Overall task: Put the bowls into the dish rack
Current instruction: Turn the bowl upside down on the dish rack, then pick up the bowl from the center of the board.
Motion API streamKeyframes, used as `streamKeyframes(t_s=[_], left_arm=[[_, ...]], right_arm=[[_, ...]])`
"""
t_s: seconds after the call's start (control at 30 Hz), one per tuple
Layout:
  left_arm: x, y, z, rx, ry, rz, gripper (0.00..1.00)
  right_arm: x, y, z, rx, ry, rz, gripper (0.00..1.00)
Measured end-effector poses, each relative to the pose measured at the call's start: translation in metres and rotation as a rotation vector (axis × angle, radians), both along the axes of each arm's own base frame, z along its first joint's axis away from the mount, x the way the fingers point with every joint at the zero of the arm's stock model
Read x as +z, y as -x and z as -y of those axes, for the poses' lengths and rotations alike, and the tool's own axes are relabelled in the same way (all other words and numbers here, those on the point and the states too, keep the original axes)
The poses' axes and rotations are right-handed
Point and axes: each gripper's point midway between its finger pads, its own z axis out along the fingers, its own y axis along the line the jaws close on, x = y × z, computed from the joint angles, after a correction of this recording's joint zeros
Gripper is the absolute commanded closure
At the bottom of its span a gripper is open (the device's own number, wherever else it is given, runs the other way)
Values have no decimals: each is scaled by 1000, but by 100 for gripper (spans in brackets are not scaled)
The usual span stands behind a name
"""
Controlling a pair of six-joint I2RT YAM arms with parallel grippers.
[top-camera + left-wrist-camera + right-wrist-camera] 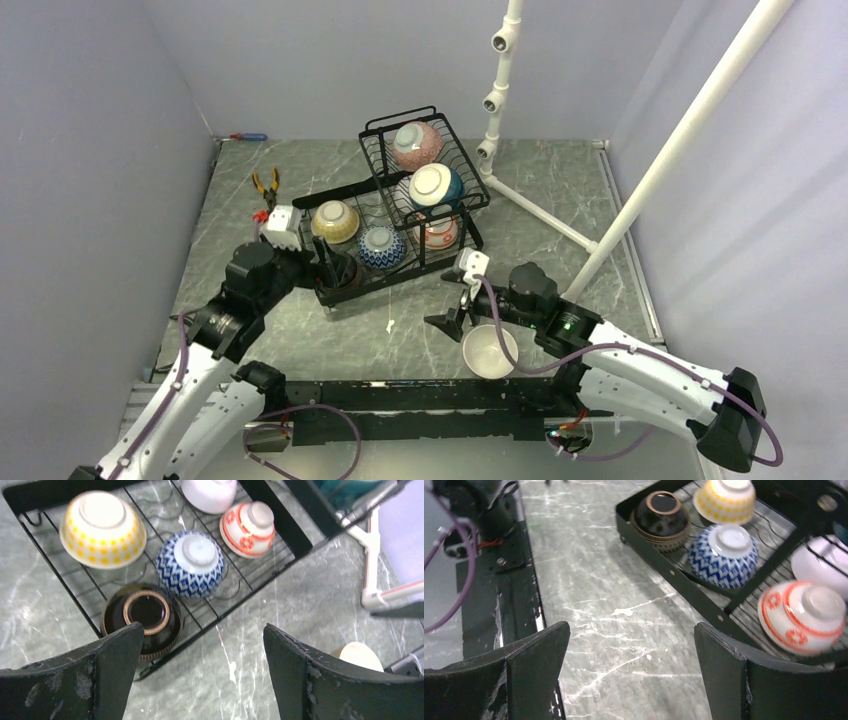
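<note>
The black wire dish rack (pixel 345 292) holds upside-down bowls on its base: yellow (pixel 335 221), blue-patterned (pixel 382 247), red-patterned (pixel 437 232) and brown (pixel 142 615). Its raised basket carries a teal-and-white bowl (pixel 435 186) and a pink bowl (pixel 417 143). A cream bowl (pixel 490 350) stands upright on the table near the front. My left gripper (pixel 200 630) hangs open and empty over the rack's near corner, beside the brown bowl. To the left of the cream bowl, my right gripper (pixel 631 626) is open over bare table with nothing between its fingers.
A white pipe stand (pixel 500 90) rises behind and to the right of the rack, with a slanting pipe (pixel 680 140) on the right. Orange-handled pliers (pixel 266 185) lie at the back left. Grey walls close in the table.
</note>
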Motion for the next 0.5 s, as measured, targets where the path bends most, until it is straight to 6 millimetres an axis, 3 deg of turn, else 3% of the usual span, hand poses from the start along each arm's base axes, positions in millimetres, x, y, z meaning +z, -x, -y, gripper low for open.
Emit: streamKeyframes(t_s=[0.17, 0.5], left_arm=[[-26, 23, 7, -84, 34, -2, 6], [-13, 30, 65, -438, 87, 74, 6]], right_arm=[[-3, -16, 19, -197, -41, -75, 0], [-31, -37, 42, -432, -4, -224, 0]])
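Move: The white bowl, last one on the table, lies about 36 cm to the right of my left hand, 12 cm back and 20 cm below it. Black bowl 8 cm ahead of that hand, blue-and-white bowl 13 cm ahead and 8 cm right, both some 17 cm below. From my right hand the white bowl is 11 cm right, 4 cm back, 17 cm below; the orange-and-white bowl is 22 cm ahead, 1 cm left. Both hands empty and wide open, I leave the loaded rack for the white bowl: my left hand first eases back about 3 cm with a slight dip, then swings right some 6 cm, turning clockwise about 25 degrees. My right hand goes right and forward about 4 cm each, then sinks 3 cm, turning clockwise just as far and tipping its fingers downward. ##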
